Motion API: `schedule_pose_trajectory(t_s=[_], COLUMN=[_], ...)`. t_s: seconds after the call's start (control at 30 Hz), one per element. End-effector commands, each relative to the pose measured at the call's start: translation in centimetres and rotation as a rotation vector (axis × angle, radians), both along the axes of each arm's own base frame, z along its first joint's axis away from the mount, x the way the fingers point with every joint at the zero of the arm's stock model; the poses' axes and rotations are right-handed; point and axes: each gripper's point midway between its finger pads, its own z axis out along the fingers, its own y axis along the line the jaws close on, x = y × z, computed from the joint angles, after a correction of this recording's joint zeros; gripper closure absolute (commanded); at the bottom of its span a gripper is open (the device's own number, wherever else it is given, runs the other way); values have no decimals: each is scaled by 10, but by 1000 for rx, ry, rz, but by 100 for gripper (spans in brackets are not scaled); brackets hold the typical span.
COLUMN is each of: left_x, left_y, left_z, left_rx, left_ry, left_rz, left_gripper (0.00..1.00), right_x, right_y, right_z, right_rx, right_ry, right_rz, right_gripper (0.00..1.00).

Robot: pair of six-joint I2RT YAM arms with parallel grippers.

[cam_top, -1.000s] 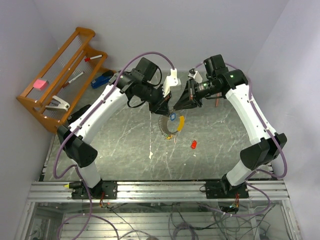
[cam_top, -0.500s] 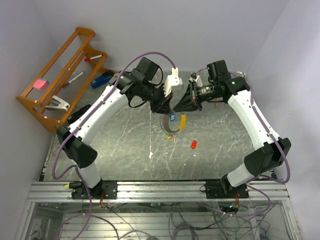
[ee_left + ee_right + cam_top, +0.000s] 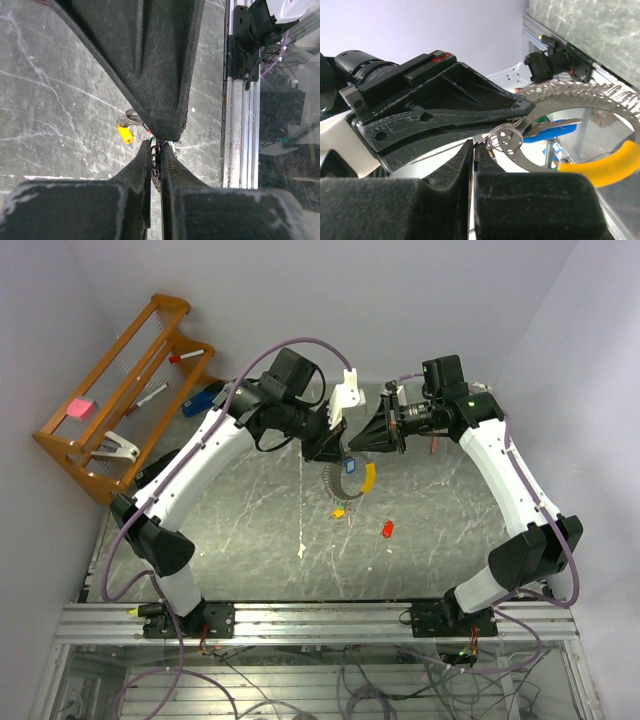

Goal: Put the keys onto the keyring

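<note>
The keyring (image 3: pixel 340 483), a silvery toothed loop with a curved yellow piece (image 3: pixel 368 478) and a blue key (image 3: pixel 349 466) on it, hangs above the table between both grippers. My left gripper (image 3: pixel 336 447) is shut on its coiled edge (image 3: pixel 156 156). My right gripper (image 3: pixel 354 444) faces it, shut on a thin metal end of the keyring (image 3: pixel 481 146). In the right wrist view the keyring's loop (image 3: pixel 600 97), yellow piece (image 3: pixel 610 162) and blue key (image 3: pixel 552 131) show clearly. An orange-yellow key (image 3: pixel 340 510) and a red key (image 3: pixel 387 529) lie loose on the table.
A wooden rack (image 3: pixel 60 445) at the back left holds a stapler, markers and a pink note. A thin orange-red pencil (image 3: pixel 434 445) lies behind the right arm. White scraps (image 3: pixel 302 550) dot the marble top. A metal rail (image 3: pixel 320 620) runs along the near edge.
Both grippers have moved up slightly together, holding the keyring off the table. The orange-yellow key stays lying below it.
</note>
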Motion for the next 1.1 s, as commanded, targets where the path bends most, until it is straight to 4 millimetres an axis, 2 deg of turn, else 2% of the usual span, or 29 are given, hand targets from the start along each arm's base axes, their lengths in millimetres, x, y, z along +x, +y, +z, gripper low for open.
schedule_pose_trajectory(t_s=[0.0,0.03,0.13,0.37,0.57,0.6,0.67,0.73,0.8,0.9,0.93,1.07], left_x=[-6,-6,-8,-14,-12,-8,24,63,81,90,89,78], left_y=[-5,-6,-9,-12,-8,-7,6,23,36,43,41,31], left_z=[14,13,15,18,12,11,8,8,13,19,19,18], left_rx=[-37,-40,-51,-71,-69,-65,-41,20,65,84,76,11], left_ry=[-12,-6,7,51,72,69,16,-134,-246,-307,-305,-249], left_rz=[-30,-34,-42,-63,-46,-34,85,231,284,303,292,233], left_gripper=[93,93,93,93,93,93,93,93,93,93,93,93], right_x=[5,6,5,11,29,33,44,54,59,57,55,56], right_y=[4,5,5,-6,-36,-41,-50,-64,-77,-74,-73,-77], right_z=[28,30,33,40,28,26,21,11,-6,-12,-17,-21], right_rx=[112,120,132,120,-54,-87,-176,-303,-402,-360,-346,-359], right_ry=[6,7,13,-29,-180,-219,-330,-455,-543,-626,-632,-849], right_rz=[19,18,22,-15,-52,-57,-66,-85,-98,-114,-123,-126], right_gripper=[97,88,82,77,69,68,63,53,50,48,47,41])
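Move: The keyring hangs between the hands, its coil in the left fingers and its wire loop in the right's, its middle some 6 cm below and 2 cm back of each. From the right hand, the yellow-tagged key on the table is about 6 cm ahead, 1 cm left and 34 cm below; the red-tagged key is roughly 2 cm ahead, 12 cm right, as low. Right fingers open off the keyring's loop, retreating rightward and down; the left, gripping, carries it 8 cm forward. ##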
